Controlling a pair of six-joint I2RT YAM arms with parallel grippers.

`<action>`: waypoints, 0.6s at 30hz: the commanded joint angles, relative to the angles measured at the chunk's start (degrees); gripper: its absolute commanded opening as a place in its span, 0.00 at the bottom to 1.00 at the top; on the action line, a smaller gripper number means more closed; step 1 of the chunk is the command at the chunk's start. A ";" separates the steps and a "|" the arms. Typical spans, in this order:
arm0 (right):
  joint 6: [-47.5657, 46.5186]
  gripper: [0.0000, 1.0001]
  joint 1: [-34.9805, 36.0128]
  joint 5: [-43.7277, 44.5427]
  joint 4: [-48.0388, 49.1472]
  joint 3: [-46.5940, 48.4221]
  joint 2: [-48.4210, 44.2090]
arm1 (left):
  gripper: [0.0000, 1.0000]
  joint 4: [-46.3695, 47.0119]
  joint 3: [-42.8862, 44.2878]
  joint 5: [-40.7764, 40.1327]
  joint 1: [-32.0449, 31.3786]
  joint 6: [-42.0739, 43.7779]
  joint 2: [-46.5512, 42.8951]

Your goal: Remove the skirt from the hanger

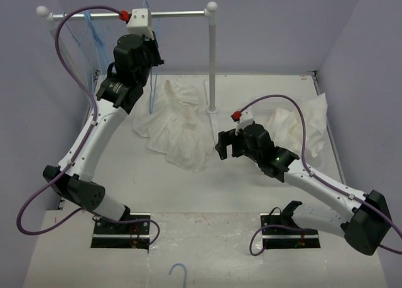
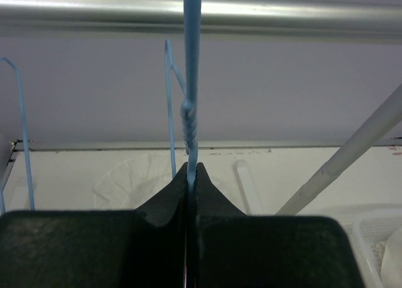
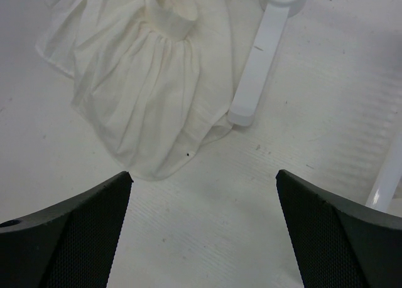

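The skirt (image 1: 179,128) lies crumpled on the table below the rail; its ruffled hem (image 3: 144,93) also shows in the right wrist view. My left gripper (image 2: 192,169) is raised to the rail and shut on the neck of a light-blue hanger (image 2: 191,81), just under its twisted wire. That hanger's hook runs up over the rail. My right gripper (image 1: 227,144) hovers low over bare table just right of the skirt, open (image 3: 204,178) with nothing between its fingers. I cannot tell whether the skirt still touches the hanger.
The silver rail (image 1: 182,14) rests on white posts (image 1: 212,62), one with a foot (image 3: 257,68) beside the skirt. More blue hangers (image 1: 94,31) hang at the rail's left end. Another white cloth (image 1: 301,128) lies at the right. A loose blue hook (image 1: 181,272) lies near the front edge.
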 commanded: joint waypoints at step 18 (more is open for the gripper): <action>-2.43 0.99 -1.28 -6.46 7.68 4.44 5.06 | 0.00 3.62 -6.87 7.73 6.47 0.61 -1.12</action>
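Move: The rack's rail, where the held empty blue hanger goes, runs about 5 cm ahead of the left hand and some 9 cm above it. On the rail the other hangers cluster about 14 cm to its left, and the right post's top is roughly 14 cm to its right, all at that height and reach. For the right hand, the white skirt lies some 20 cm ahead, 15 cm left and 16 cm below; the rack foot's tip is 10 cm ahead, 1 cm left, equally low. The blue hanger, still pinched at its neck in the shut left fingers, is carried forward and left about 4 cm with a slight lift, then lowered some 6 cm from that peak as the hook comes down over the rail. The right hand, fingers still wide open, creeps about 2 cm forward and left towards the skirt, touching nothing. ##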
